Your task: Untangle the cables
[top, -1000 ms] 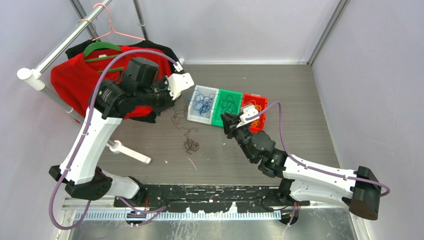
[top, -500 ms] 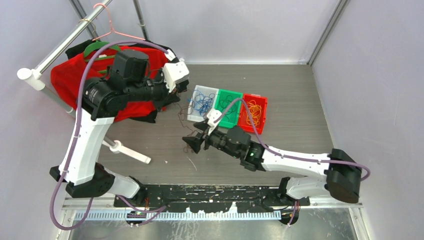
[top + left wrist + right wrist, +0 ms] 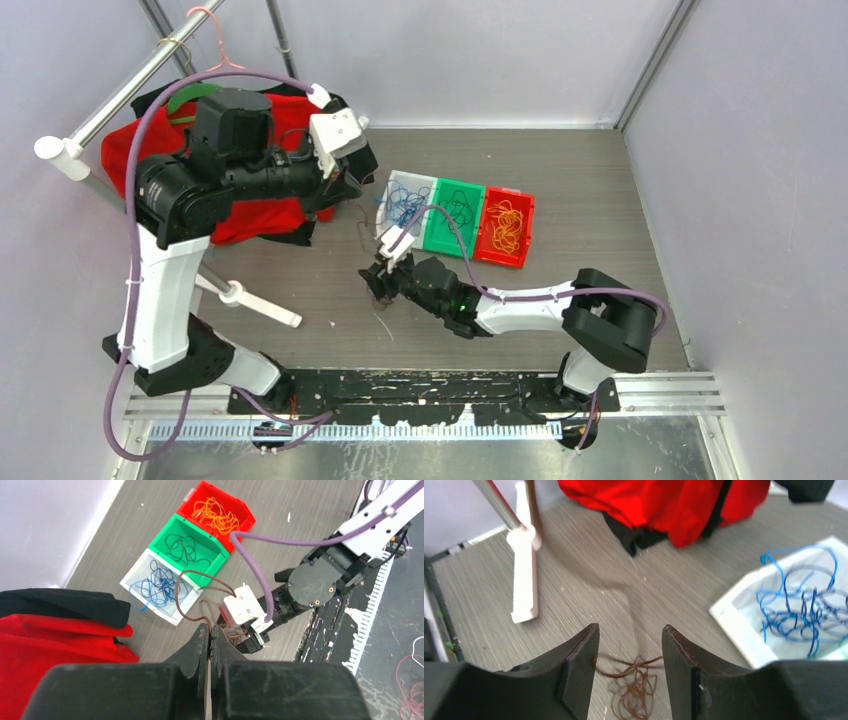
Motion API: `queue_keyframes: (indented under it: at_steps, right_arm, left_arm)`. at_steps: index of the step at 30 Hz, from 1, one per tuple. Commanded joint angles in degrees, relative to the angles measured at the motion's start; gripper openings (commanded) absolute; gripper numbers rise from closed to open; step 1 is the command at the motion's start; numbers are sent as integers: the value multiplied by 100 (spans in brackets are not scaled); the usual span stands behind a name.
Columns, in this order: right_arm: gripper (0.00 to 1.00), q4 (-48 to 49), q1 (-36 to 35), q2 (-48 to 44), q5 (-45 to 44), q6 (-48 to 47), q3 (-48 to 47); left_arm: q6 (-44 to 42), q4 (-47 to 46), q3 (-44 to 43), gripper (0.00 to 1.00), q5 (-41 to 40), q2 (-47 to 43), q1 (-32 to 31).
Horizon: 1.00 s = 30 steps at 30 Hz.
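Note:
The cables are sorted in part. Blue cables [image 3: 405, 205] lie in a white bin [image 3: 412, 176], dark ones [image 3: 455, 210] in a green bin [image 3: 462, 183], orange ones [image 3: 505, 225] in a red bin [image 3: 528, 200]. A brown clump [image 3: 636, 687] lies on the table left of the bins. My left gripper [image 3: 210, 627] is shut on one brown strand [image 3: 182, 580] that loops up from the clump. My right gripper [image 3: 630, 627] stands open low over the clump, a finger on each side. In the top view the right gripper [image 3: 380, 280] hides most of it.
A red garment [image 3: 120, 160] hangs from a rail [image 3: 110, 95] at the back left, close behind the left arm. The rail's white foot [image 3: 255, 303] lies on the table left of the clump. Grey walls close the table at the back and right.
My right arm swung left from the green bin to the brown clump and opened its jaws. My left gripper drew up and back, still shut on the brown strand.

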State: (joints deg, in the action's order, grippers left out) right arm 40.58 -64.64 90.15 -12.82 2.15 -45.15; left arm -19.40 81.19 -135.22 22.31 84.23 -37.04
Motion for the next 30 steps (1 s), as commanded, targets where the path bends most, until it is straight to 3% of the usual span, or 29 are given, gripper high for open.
queue_keyframes:
  at_steps: [1,11,19,25,30]
  right_arm:
    - [52,995,50,167,-475,317,403]
    - [48,1855,83,1061,-452,984,959]
    - [48,2290,88,1233,-330,1468,1439]
    - [38,2443,80,1045,-414,1872,2010]
    - [22,2484,83,744,-478,2072,2527]
  left_arm:
    - [237,-754,-161,0,-105,-361,-23]
    - [382,-2099,-445,0,-725,-894,-21]
    - [144,-3942,-16,0,-2159,-1401,-22]
    - [-290,-4851,-72,0,-2806,-1383,-23]
    - [-796,-5596,-134,0,-3144,-1356,-23]
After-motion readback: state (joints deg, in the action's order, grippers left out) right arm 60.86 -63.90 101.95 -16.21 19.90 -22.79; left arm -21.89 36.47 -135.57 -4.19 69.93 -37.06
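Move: The brown cable's tangle lies nearly straight under the open right hand, some 17 cm down and 3 cm back. The white bin stands about 17 cm ahead of that hand and 5 cm right, the green bin 16 cm ahead and 16 cm right. From the left hand, already pinching the cable's upper part, the tangle is some 43 cm below, about 1 cm ahead, level sideways. Left lifts its cable 25 cm up-left; right sinks 15 cm, drifting right, fingers narrowing at the brown tangle. ##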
